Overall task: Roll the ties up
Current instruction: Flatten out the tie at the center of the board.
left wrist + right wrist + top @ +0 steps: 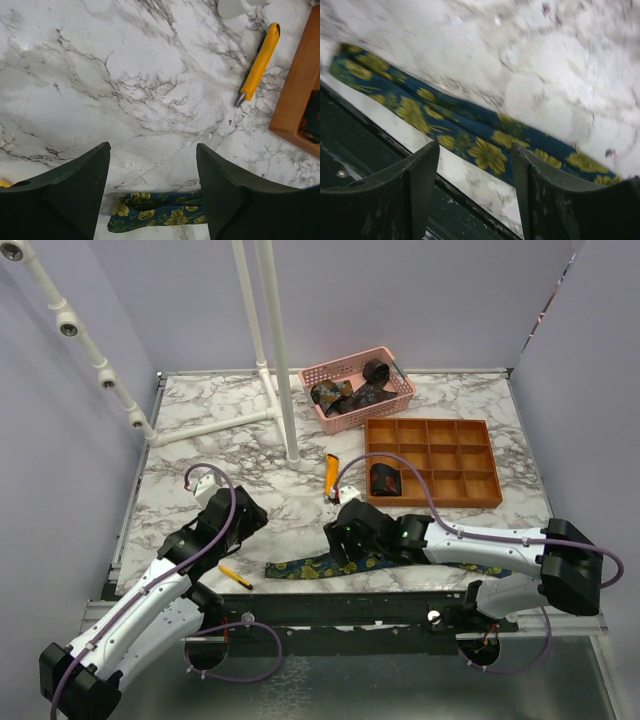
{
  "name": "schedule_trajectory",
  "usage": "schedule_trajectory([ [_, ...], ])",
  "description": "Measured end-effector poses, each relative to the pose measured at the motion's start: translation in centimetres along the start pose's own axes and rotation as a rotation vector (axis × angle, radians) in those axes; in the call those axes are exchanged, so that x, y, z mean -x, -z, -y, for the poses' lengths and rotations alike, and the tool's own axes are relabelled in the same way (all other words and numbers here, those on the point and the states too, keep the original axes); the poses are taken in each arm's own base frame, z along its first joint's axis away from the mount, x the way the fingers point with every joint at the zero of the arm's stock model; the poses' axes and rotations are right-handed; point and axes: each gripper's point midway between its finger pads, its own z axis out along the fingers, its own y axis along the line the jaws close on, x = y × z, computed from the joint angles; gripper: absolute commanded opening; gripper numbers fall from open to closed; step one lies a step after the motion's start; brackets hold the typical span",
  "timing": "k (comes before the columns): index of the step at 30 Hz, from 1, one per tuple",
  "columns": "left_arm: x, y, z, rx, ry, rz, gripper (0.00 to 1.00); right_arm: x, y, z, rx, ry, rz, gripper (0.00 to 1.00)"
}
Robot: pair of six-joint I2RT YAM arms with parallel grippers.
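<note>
A navy tie (pixel 300 568) with yellow flowers lies flat along the table's near edge. Its folded end (pixel 155 212) shows low in the left wrist view, between and just short of my fingers. My left gripper (pixel 248 520) (pixel 152 150) hovers open over bare marble, up and left of that end. Over the tie's middle (pixel 485 150), my right gripper (pixel 342 538) (pixel 475 147) is open with nothing held. One coiled tie (pixel 385 480) sits in a compartment of the wooden tray (pixel 470 495). More dark ties (pixel 350 395) lie in the pink basket (pixel 400 390).
An orange-yellow utility knife (pixel 331 472) (pixel 260 62) lies left of the tray. A small yellow object (pixel 235 576) rests near the front edge by the left arm. A white pipe frame (pixel 280 370) stands at the back left. The table's dark front edge (pixel 365 155) runs just below the tie.
</note>
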Motion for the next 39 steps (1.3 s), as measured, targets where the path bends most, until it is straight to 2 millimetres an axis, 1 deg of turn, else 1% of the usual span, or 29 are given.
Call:
schedule_trajectory([
  [2, -1.0, -0.5, -0.1, -0.003, 0.001, -0.033, 0.71, -2.7, -0.1, 1.6, -0.054, -0.042, -0.056, 0.60],
  [5, -2.5, -1.2, -0.7, 0.005, 0.002, -0.082, 0.71, -7.9, -0.4, 3.9, -0.136, -0.072, -0.187, 0.57],
  [6, -2.8, -1.3, -0.8, 0.005, 0.003, -0.090, 0.71, -9.3, -0.4, 4.5, -0.160, -0.078, -0.224, 0.55],
  [8, -3.3, -1.4, -1.0, 0.002, 0.005, -0.105, 0.71, -9.2, -0.5, 4.6, -0.173, -0.098, -0.218, 0.47],
  [10, -3.3, -1.4, -0.7, -0.009, 0.008, -0.107, 0.71, -9.3, -0.6, 4.8, -0.188, -0.108, -0.222, 0.38],
  [16, -3.1, -1.3, -0.2, -0.036, 0.016, -0.100, 0.71, -9.2, -0.7, 5.3, -0.242, -0.112, -0.236, 0.05],
  [17, -3.1, -1.3, -0.1, -0.037, 0.016, -0.102, 0.71, -9.1, -0.7, 5.4, -0.248, -0.115, -0.235, 0.01],
  [21, -3.1, -1.2, 0.0, -0.045, 0.017, -0.102, 0.71, -8.8, -0.3, 5.8, -0.277, -0.109, -0.241, 0.00],
  [23, -3.1, -1.1, 0.0, -0.048, 0.018, -0.103, 0.71, -7.9, 0.0, 5.7, -0.287, -0.099, -0.230, 0.00],
  [27, -3.1, -1.1, 0.0, -0.048, 0.018, -0.103, 0.71, -5.6, 0.3, 5.3, -0.288, -0.073, -0.186, 0.00],
  [30, -3.1, -1.1, 0.1, -0.049, 0.019, -0.103, 0.71, -4.7, 0.1, 5.1, -0.286, -0.049, -0.172, 0.00],
  [32, -3.1, -1.1, 0.1, -0.049, 0.018, -0.103, 0.71, -4.8, -0.3, 5.3, -0.297, -0.029, -0.183, 0.00],
  [36, -3.1, -1.1, 0.1, -0.050, 0.019, -0.104, 0.71, -6.0, -1.3, 5.9, -0.323, 0.009, -0.229, 0.01],
  [39, -3.0, -1.0, 0.1, -0.055, 0.021, -0.102, 0.71, -6.4, -2.0, 6.3, -0.334, 0.016, -0.244, 0.02],
])
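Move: The middle stretch of the patterned tie lies about 7 cm to the right hand's right, 2 cm back and 8 cm below. From that hand, the orange cutter is some 16 cm ahead and 1 cm right, the brown tray's middle roughly 19 cm ahead and 22 cm right, and the yellow pen about 6 cm back and 18 cm left. From the left hand, that stretch of tie is some 19 cm right, 7 cm back and 10 cm below. The right fingers close fully on the tie's middle stretch and pinch it, after a quick swoop of about 7 cm right and 7 cm down, slightly back. Still shut, they rise and go forward, then sink again to end about 2.5 cm ahead of the grasp; the wrist rolls about 20 degrees, left side down. The open left hand sinks a little and eases right, then waits. ##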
